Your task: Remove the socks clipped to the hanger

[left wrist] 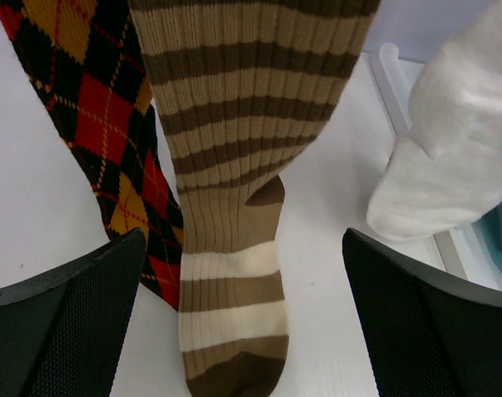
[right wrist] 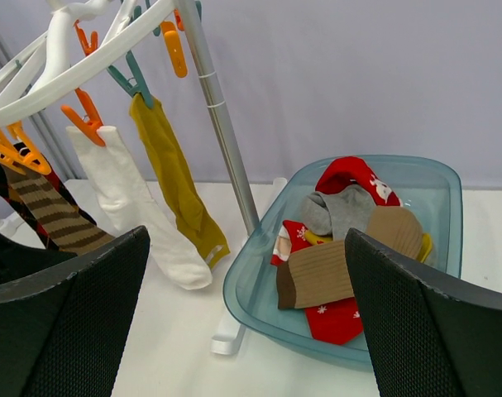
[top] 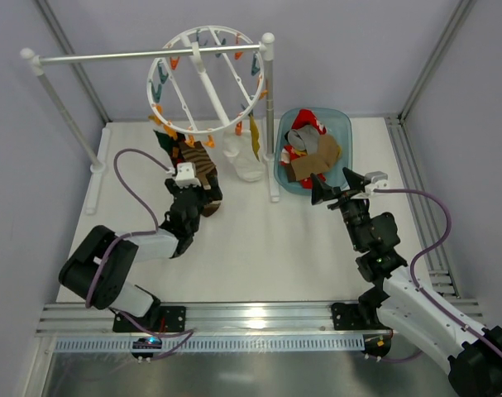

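The round white hanger (top: 234, 126) hangs from a rail at the back, and its rim (right wrist: 44, 87) carries orange and teal clips. Clipped to it are a brown-and-tan striped sock (left wrist: 234, 165), an argyle sock (left wrist: 93, 107), a white sock (right wrist: 131, 207) and a yellow sock (right wrist: 176, 182). My left gripper (left wrist: 244, 331) stands open just in front of the hanging socks. The toe of the striped sock (top: 199, 161) hangs between its fingers, and neither finger touches it. My right gripper (right wrist: 246, 322) is open and empty, near the front rim of the tub.
A translucent teal tub (right wrist: 251, 281) at the back right holds several loose socks, red, grey and brown. The white rail stand (top: 143, 55) carries the hanger. Its right post (right wrist: 222, 124) and foot stand between the hanging socks and the tub.
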Controlling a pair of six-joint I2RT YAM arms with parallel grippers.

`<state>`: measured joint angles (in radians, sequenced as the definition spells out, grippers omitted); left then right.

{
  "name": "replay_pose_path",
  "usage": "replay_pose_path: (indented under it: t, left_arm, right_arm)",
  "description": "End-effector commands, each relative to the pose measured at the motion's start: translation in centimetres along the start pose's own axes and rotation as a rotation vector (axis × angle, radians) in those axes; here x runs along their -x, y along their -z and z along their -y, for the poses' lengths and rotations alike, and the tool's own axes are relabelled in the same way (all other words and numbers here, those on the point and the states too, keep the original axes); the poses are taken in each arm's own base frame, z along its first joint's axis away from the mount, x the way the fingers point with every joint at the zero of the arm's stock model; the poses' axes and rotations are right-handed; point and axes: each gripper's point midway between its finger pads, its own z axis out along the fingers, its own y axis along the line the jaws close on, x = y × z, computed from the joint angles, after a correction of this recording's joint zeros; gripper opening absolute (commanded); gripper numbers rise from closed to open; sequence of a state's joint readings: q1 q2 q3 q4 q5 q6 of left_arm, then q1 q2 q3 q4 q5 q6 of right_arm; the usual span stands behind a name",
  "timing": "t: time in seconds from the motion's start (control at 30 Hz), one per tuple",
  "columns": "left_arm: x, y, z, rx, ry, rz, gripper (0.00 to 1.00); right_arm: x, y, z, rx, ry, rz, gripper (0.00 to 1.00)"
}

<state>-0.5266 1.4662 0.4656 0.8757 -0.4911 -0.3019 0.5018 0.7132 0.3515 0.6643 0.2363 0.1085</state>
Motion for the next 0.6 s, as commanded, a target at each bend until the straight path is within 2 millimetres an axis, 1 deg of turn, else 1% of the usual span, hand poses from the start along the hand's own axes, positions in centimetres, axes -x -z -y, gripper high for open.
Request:
replay_pose_path:
  t: [0.0, 0.07, 0.1, 0.17, 0.2, 0.27, 0.33, 0.4, 0.57]
  left_arm:
    - [3.5, -2.0, 1.2, -0.055, 0.087, 0.113, 1.0]
    - [3.8, -2.9, 1.8, -0.09, 0.095, 0.126, 1.0]
    - [2.8, -3.5, 1.5, -0.086, 0.084, 0.104, 1.0]
    - [2.9, -4.3, 2.4, -0.133, 0.088, 0.109, 1.0]
    - [1.9, -4.7, 2.3, -0.131, 0.082, 0.089, 0.99]
    - [1.8, -5.2, 2.6, -0.138, 0.085, 0.093, 1.0]
    - [1.3, -5.3, 2.5, -0.134, 0.085, 0.088, 1.0]
    - [1.5, -5.4, 2.0, -0.111, 0.091, 0.101, 1.0]
    - [0.9, -5.4, 0.7, -0.048, 0.092, 0.109, 0.99]
  right_arm:
    - [3.2, -0.5, -0.6, 0.019, -0.018, 0.08, 1.0]
    - [3.0, -0.5, -0.5, 0.015, -0.014, 0.076, 1.0]
    - [3.2, -0.5, -0.6, 0.015, -0.014, 0.081, 1.0]
    - [3.0, -0.5, -0.5, 0.012, -0.012, 0.077, 1.0]
    - [3.0, -0.5, -0.4, 0.009, -0.011, 0.077, 1.0]
    - [3.0, -0.5, -0.5, 0.012, -0.01, 0.077, 1.0]
    - [3.0, -0.5, -0.5, 0.013, -0.01, 0.075, 1.0]
    - [3.0, -0.5, -0.4, 0.012, -0.006, 0.077, 1.0]
    - [3.0, -0.5, -0.4, 0.011, -0.005, 0.075, 1.0]
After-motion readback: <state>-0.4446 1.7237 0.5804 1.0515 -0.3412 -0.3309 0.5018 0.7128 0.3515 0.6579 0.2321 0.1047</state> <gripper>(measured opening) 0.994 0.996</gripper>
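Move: The striped brown sock hangs still clipped to the hanger about 6 cm ahead of the left gripper and roughly 1 cm right, its middle some 4 cm higher. The plaid sock hangs about 6 cm left of the striped one and 2 cm farther out; the white sock is about 9 cm ahead of the gripper and 16 cm right. From the idle right gripper, the striped sock lies about 15 cm ahead, 36 cm left and 10 cm lower. Bring the left gripper forward about 4.5 cm towards the striped brown sock, fingers pointing nearly level and kept wide open. Over the second half of the reach sink about 2 cm and ease slightly right, turning the wrist some 5 degrees clockwise, then stop with the fingertips close about the sock's lower half. ##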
